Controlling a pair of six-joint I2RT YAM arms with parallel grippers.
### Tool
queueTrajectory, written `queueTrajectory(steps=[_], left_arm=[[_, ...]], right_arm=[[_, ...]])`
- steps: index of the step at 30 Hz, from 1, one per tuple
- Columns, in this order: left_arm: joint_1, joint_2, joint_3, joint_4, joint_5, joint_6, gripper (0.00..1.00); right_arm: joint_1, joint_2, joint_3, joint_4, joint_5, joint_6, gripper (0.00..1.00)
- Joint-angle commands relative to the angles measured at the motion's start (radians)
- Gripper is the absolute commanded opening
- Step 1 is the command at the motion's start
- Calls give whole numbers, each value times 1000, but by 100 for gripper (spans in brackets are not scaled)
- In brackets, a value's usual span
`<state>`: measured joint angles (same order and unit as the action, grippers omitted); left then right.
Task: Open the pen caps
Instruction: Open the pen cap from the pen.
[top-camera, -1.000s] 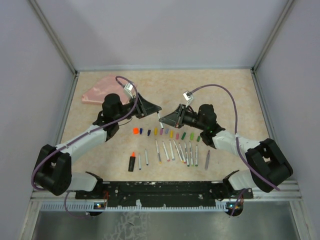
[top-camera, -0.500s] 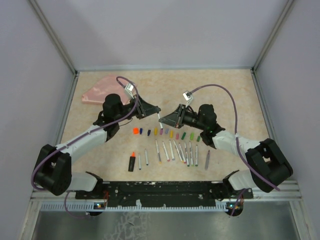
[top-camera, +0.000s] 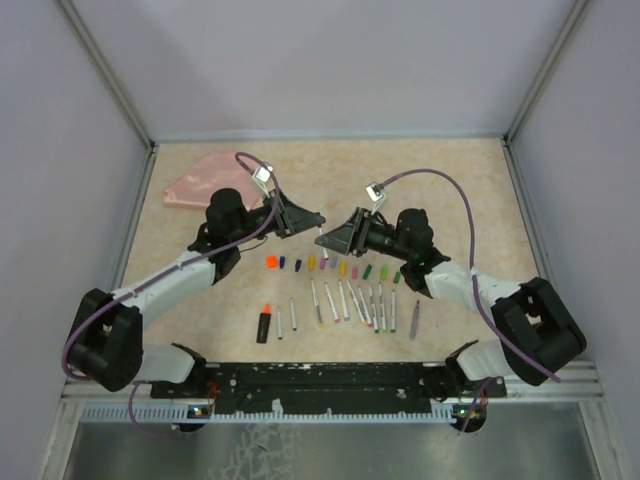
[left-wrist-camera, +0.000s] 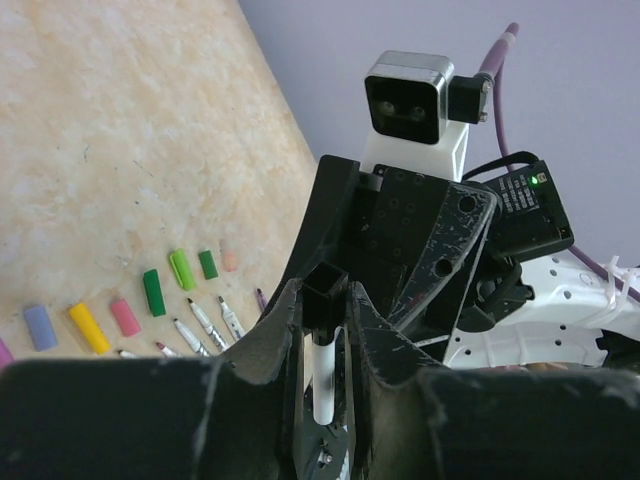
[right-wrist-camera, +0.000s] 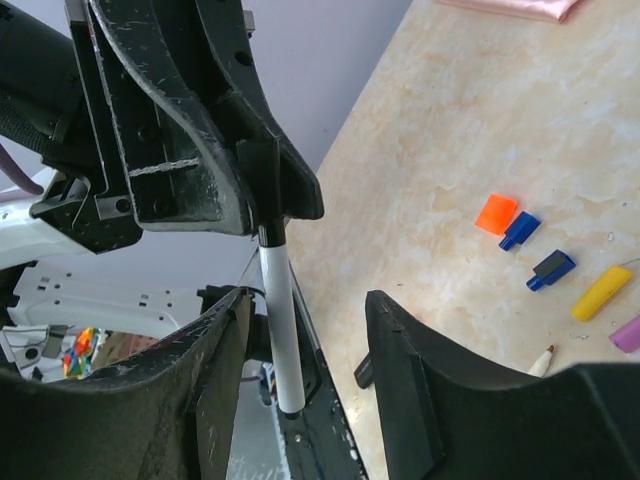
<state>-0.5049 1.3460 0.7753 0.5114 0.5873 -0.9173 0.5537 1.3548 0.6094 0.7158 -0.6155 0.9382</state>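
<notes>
A white pen (top-camera: 320, 237) hangs above the table between the two grippers. My left gripper (left-wrist-camera: 325, 290) is shut on its black cap (right-wrist-camera: 265, 215), seen at my left gripper (top-camera: 316, 219) in the top view. The white barrel (right-wrist-camera: 280, 320) runs down between the jaws of my right gripper (right-wrist-camera: 310, 300), which stand open and apart from it. Several loose pen caps lie in a row on the table: orange (top-camera: 271, 263), blue (right-wrist-camera: 519, 230), yellow (left-wrist-camera: 88, 327), pink (left-wrist-camera: 125, 317) and green (left-wrist-camera: 153, 292).
Several uncapped pens (top-camera: 345, 300) lie side by side in front of the cap row. An orange-tipped black marker (top-camera: 264, 322) lies at their left, and a lone grey pen (top-camera: 414, 320) at their right. A pink pouch (top-camera: 205, 180) rests at the back left.
My left gripper closed on the pen's black cap. After that my right gripper opened and let go of the barrel. Both arms stayed about where they were.
</notes>
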Motion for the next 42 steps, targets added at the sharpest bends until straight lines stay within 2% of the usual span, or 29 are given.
queueTrajectory(steps=[1, 10, 12, 14, 22, 29, 35, 39, 42], left_arm=[[-14, -13, 2, 60, 23, -3, 0], [-15, -7, 8, 71, 20, -3, 0], [-17, -3, 9, 76, 19, -1, 0], [-15, 0, 13, 82, 16, 6, 0], [37, 13, 96, 90, -126, 117, 0], [122, 108, 269, 113, -178, 99, 0], [156, 137, 367, 113, -284, 104, 0], [170, 125, 384, 103, -268, 105, 0], [172, 92, 356, 63, -217, 117, 0]], right_arm=[[6, -35, 17, 58, -9, 8, 49], [20, -26, 32, 52, -27, 10, 27], [20, -26, 31, 53, -30, 9, 17], [20, -26, 30, 55, -34, 15, 0], [28, -30, 4, 85, -44, 49, 0], [60, -42, -18, 74, -48, 41, 0], [66, -84, -41, 45, -30, 37, 0], [66, -134, -49, -48, 17, -5, 0], [66, -207, -34, -262, 120, -114, 0]])
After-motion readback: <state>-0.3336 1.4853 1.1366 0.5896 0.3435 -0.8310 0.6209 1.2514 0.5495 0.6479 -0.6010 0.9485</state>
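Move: The pen hangs from the left fingers by its black cap, and its white body runs back towards the base. The body's middle is about 5 cm behind the left hand and already between the right hand's half-open fingertips. Far below, some 19 cm under the right hand and level with it, lies a pink cap. An orange cap is about 13 cm to the left of that one, and the nearest uncapped pen is 10 cm back from it. Closing first, the right fingers clamp the white body while the left keeps its grip on the black cap. Both hands then ease forward and up a few centimetres before pulling apart: the left goes forward, up and leftward with the cap, some 19 cm in all, tipping up and turning counter-clockwise about 30 degrees, while the right draws the pen back about 5 cm and down some 3 cm. ##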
